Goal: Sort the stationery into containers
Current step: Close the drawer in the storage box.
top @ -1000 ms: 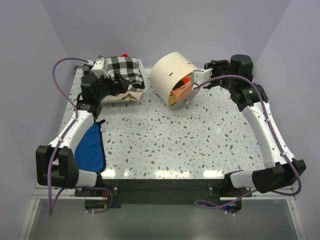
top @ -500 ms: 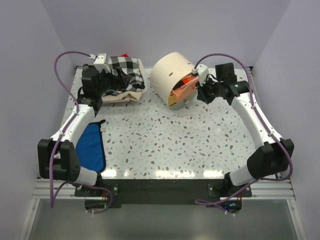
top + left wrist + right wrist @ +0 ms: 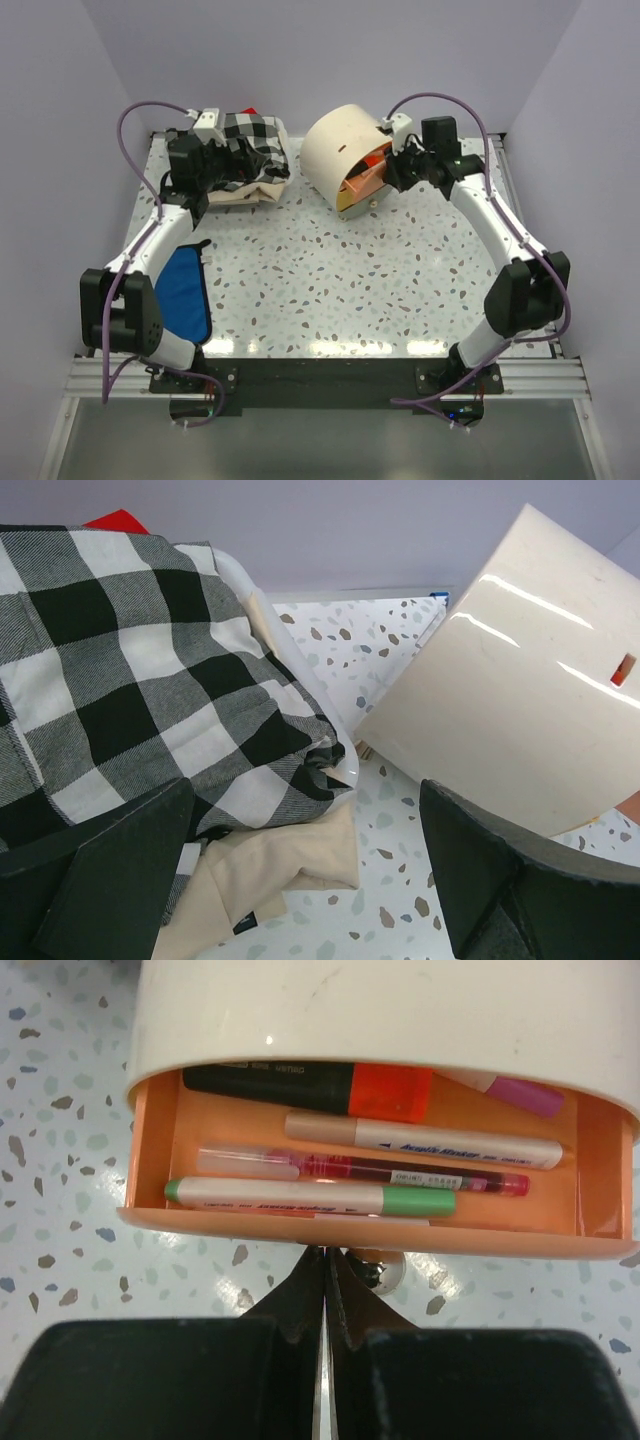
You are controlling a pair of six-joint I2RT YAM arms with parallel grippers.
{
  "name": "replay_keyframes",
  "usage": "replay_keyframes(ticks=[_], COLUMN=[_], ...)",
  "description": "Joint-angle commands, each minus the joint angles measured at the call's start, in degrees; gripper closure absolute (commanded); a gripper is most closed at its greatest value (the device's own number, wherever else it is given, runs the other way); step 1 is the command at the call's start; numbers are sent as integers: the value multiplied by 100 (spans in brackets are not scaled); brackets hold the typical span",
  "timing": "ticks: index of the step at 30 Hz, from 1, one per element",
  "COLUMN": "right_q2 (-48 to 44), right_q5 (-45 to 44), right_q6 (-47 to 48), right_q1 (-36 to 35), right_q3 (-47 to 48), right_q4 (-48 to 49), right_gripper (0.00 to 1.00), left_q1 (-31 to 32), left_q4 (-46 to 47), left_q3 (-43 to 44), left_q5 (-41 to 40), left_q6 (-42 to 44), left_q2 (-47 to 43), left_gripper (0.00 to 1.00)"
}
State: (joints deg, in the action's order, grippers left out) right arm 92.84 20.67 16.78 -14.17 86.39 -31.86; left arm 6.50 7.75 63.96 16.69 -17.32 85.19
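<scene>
The cream drum cabinet (image 3: 335,145) lies on its side at the back of the table, with one orange drawer (image 3: 380,1228) pulled open. In the drawer lie a black-and-orange highlighter (image 3: 320,1083), a beige pen (image 3: 430,1141), a pink pen (image 3: 400,1170) and a green-capped marker (image 3: 310,1197). My right gripper (image 3: 327,1256) is shut, its tips pressed against the drawer's front lip, with the gold knob (image 3: 386,1273) just to their right and outside the jaws. Over by the checked cloth pile (image 3: 130,680), my left gripper (image 3: 305,880) stands open and holds nothing, with the cabinet (image 3: 500,700) to its right.
Under the checked cloth lies a beige cloth (image 3: 270,870). A blue cloth (image 3: 185,295) rests at the table's left edge beside the left arm. A red thing (image 3: 250,112) peeks out behind the cloth pile. Walls close in the table on three sides.
My right arm has swung in to the open drawer's front and its jaws have closed. The left gripper has shifted slightly back along the cloth pile, still open.
</scene>
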Motion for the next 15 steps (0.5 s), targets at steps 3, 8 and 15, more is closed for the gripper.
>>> replay_keyframes(ticks=[3, 8, 15], right_q2=[375, 542, 727], right_q5=[-124, -230, -300], right_q6=[-473, -649, -807], right_q1=[2, -76, -322], right_q3=[379, 352, 431], right_q4=[1188, 1577, 1850], right_gripper=[100, 100, 100], left_q1=[123, 202, 299], left_q4=[95, 95, 95], left_q3=[371, 406, 503], left_q5=[-52, -60, -104], left_q6=[133, 159, 176], left_q2=[130, 191, 367], left_gripper=[0, 0, 0])
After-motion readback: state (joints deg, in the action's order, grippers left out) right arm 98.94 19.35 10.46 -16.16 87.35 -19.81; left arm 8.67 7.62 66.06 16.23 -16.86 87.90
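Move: The open top drawer of the storage box is right at the right gripper's shut tips, its middle about 3 cm ahead, 4 cm left and 2 cm lower. The box's own middle lies some 9 cm ahead, 9 cm left and 5 cm below; the black marker in the drawer is roughly 5 cm ahead, 4 cm left and 2 cm down. From the left gripper, the drawer is about 24 cm right, 2 cm back and 3 cm lower. Push the right gripper's shut fingertips on against the middle of the open drawer's front, beside its knob, going about 4 cm forward and 3 cm left towards the storage box, easing as the drawer goes in. Dip about a centimetre at first, then rise slightly, rolling the wrist about 5 degrees and keeping the fingers shut. ##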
